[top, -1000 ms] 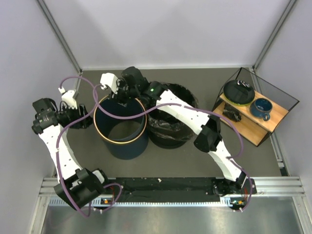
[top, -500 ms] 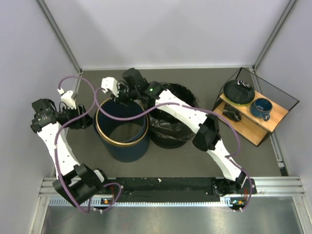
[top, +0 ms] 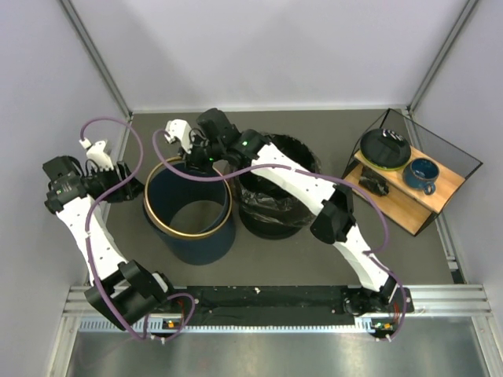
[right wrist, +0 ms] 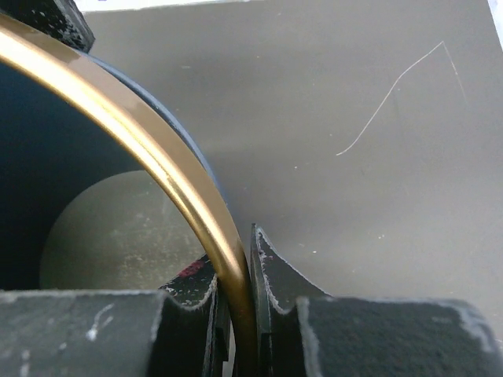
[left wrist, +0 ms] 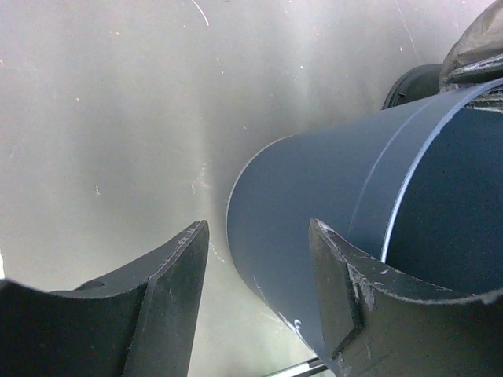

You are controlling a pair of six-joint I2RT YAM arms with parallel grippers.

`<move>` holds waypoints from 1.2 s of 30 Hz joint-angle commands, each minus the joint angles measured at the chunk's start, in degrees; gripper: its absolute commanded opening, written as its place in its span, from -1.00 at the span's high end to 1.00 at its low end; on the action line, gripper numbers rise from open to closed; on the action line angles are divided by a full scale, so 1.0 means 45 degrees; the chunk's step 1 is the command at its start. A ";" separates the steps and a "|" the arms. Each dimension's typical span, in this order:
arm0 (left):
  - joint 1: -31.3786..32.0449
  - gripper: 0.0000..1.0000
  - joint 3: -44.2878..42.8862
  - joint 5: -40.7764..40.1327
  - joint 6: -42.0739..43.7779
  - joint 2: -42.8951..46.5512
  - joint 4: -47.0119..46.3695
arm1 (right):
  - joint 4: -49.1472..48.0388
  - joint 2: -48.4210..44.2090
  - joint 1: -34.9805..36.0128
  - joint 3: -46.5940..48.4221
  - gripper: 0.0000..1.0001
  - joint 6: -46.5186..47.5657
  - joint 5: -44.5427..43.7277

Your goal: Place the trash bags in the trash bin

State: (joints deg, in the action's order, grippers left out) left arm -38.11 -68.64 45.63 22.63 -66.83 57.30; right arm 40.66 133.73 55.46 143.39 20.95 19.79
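The trash bin (top: 192,236), navy with a gold rim, stands left of centre on the table. My right gripper (top: 192,156) reaches over its far edge and is shut on the gold rim (right wrist: 149,141), one finger inside the bin and one outside (right wrist: 236,271). The trash bags (top: 277,206), crinkly black film, line a round black bin just right of the navy one, and a corner of them (left wrist: 481,38) shows in the left wrist view. My left gripper (top: 130,188) hovers open beside the bin's left wall (left wrist: 330,196), its jaws (left wrist: 258,271) holding nothing.
A wire shelf (top: 440,145) at the right holds a wooden board with a black dish (top: 385,149), a blue mug (top: 421,174) and a small black object (top: 374,183). Grey walls close in the table on three sides.
My right gripper has closed onto the bin's rim. The bin has shifted a little to the left, and my left arm has moved slightly leftward too.
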 commanded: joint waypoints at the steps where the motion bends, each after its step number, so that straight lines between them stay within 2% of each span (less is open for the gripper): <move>1: -0.0106 -0.21 -0.0372 -0.0177 -0.0946 0.0260 -0.1304 | -0.1847 -0.1475 -0.0079 0.0655 1.00 -0.1880 0.0094; 5: -0.0106 -0.25 -0.0099 -0.0334 -0.1707 0.0534 -0.1950 | -0.2766 -0.1827 -0.0274 0.0674 1.00 -0.3089 -0.0081; 9: -0.0106 -0.32 0.0039 -0.0685 -0.2235 0.0885 -0.2653 | -0.3294 -0.2100 -0.0430 0.0576 1.00 -0.3366 -0.0335; 13: -0.0164 -0.52 0.0155 -0.1096 -0.3209 0.1392 -0.3531 | -0.3587 -0.2335 -0.0645 0.0596 1.00 -0.3699 -0.0569; 18: -0.0203 -0.68 0.0254 -0.1679 -0.4149 0.1608 -0.4587 | -0.3977 -0.2725 -0.0782 0.0576 1.00 -0.3933 -0.0900; 26: -0.0262 -0.71 0.0624 -0.2171 -0.4971 0.1530 -0.5291 | -0.5090 -0.3682 -0.1210 0.0752 1.00 -0.4655 -0.1624; 36: -0.0262 -0.68 0.1835 -0.0863 -0.5538 0.1979 -0.6716 | -0.5249 -0.6337 -0.2266 0.0225 1.00 -0.5690 -0.2132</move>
State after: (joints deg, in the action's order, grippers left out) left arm -39.09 -62.26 37.21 -0.47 -59.99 32.38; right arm 27.59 116.73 47.07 143.13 0.71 10.81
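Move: The bag-lined inner bin stands about 20 cm to the right of the right hand and some 4 cm nearer the robot, its middle roughly 12 cm lower. The blue outer shell with the gold rim, already pinched at its far rim by that hand, has its middle about 8 cm back, 5 cm left and 12 cm down. From the left hand, the shell's middle is some 14 cm right and 3 cm back, the lined bin about 40 cm right and 2 cm ahead; both middles lie some 11 cm lower. The gold-rimmed shell, still pinched by the rim, is carried up about 20 cm by the right hand, drifting a little forward and then right by some 10 cm as the lift quickens; the hand rolls, its left side rising, and turns clockwise. The left hand clears away up, left and forward, then sinks slightly, opening its fingers wider and turning about 20 degrees counter-clockwise. ##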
